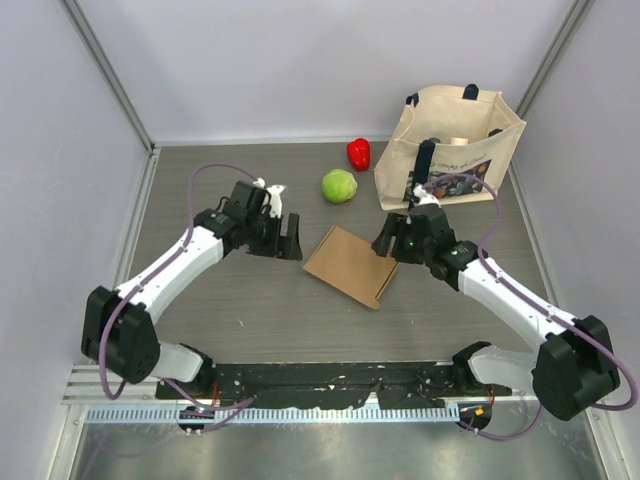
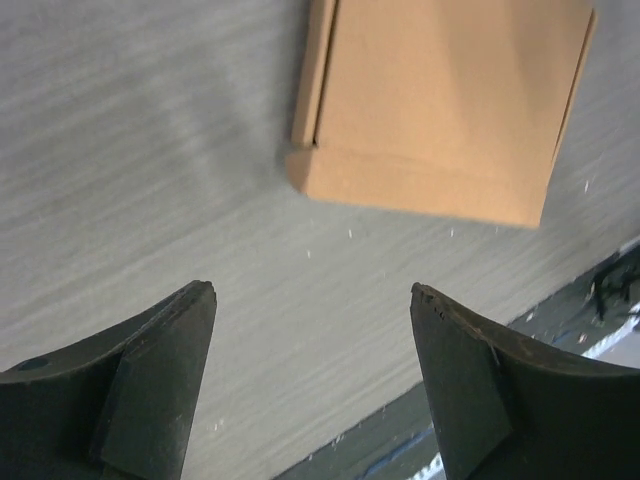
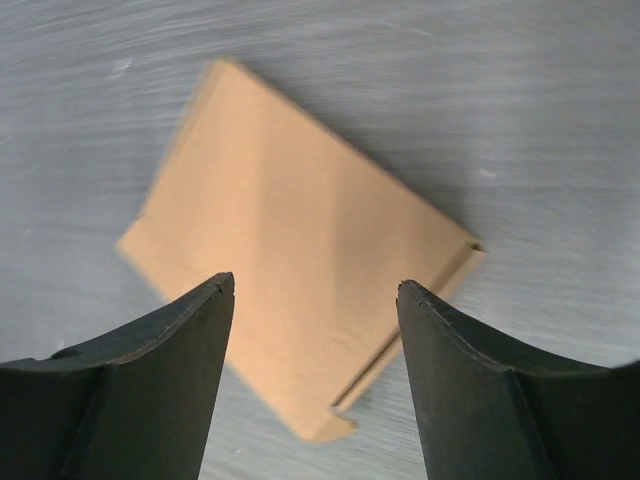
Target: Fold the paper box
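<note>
The paper box (image 1: 350,265) is a plain brown cardboard mailer lying closed and flat on the table between the arms. It fills the top of the left wrist view (image 2: 440,110) and the middle of the right wrist view (image 3: 300,290). My left gripper (image 1: 292,240) is open and empty, just left of the box's left corner, apart from it. My right gripper (image 1: 388,243) is open and empty, hovering above the box's right edge. Its fingers (image 3: 190,370) frame the box without touching it.
A beige canvas tote bag (image 1: 450,150) with dark handles stands at the back right. A green round vegetable (image 1: 339,186) and a red pepper (image 1: 358,153) lie behind the box. Grey walls close in the table on three sides.
</note>
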Robot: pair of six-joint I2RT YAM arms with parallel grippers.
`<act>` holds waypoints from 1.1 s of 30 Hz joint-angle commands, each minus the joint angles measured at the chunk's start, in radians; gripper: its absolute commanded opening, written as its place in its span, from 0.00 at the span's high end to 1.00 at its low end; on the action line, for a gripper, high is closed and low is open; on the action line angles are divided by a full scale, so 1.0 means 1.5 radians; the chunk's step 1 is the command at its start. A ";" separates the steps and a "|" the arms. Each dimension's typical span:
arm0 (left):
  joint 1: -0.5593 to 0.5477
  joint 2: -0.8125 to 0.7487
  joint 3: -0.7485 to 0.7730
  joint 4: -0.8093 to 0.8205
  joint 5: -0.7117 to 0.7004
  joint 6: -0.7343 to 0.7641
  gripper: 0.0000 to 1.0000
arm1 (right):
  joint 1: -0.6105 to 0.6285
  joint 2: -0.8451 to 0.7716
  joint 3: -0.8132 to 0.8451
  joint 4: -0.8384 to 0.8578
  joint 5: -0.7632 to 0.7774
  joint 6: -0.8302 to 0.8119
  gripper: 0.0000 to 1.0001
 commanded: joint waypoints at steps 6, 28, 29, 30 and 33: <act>0.036 0.259 0.166 0.098 0.091 -0.097 0.23 | -0.109 0.023 -0.135 0.112 -0.037 0.163 0.47; 0.038 0.407 0.179 0.159 0.212 -0.106 0.20 | -0.207 0.066 -0.271 0.191 -0.095 0.197 0.89; 0.037 0.407 0.173 0.163 0.218 -0.110 0.20 | -0.218 0.067 -0.274 0.191 -0.099 0.197 0.89; 0.039 0.407 0.168 0.175 0.229 -0.121 0.20 | -0.221 0.067 -0.278 0.209 -0.101 0.198 0.90; 0.039 0.405 0.154 0.195 0.239 -0.136 0.20 | -0.235 0.070 -0.291 0.213 -0.115 0.199 0.91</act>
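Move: The closed paper box lies aslant, its middle about 17 cm right, 3 cm ahead and 12 cm below the left hand; its left end is nearer, roughly 8 cm right and 7 cm ahead. From the right hand the box's middle is some 8 cm left, level fore and aft, 13 cm down. The cabbage stands 25 cm ahead of that hand and 12 cm left, the cloth bag about 30 cm ahead and 23 cm right. The box is closed in on from both ends: the right hand swings right and drops about 10 cm, closing from wide to nearly shut as its tips steepen and come onto the far part of the right-end seam, while it turns some 20 degrees clockwise and rolls left side up. The left hand, still open, goes forward, down and right, roughly 8 cm each way, tilting steeper over the box's left end. ##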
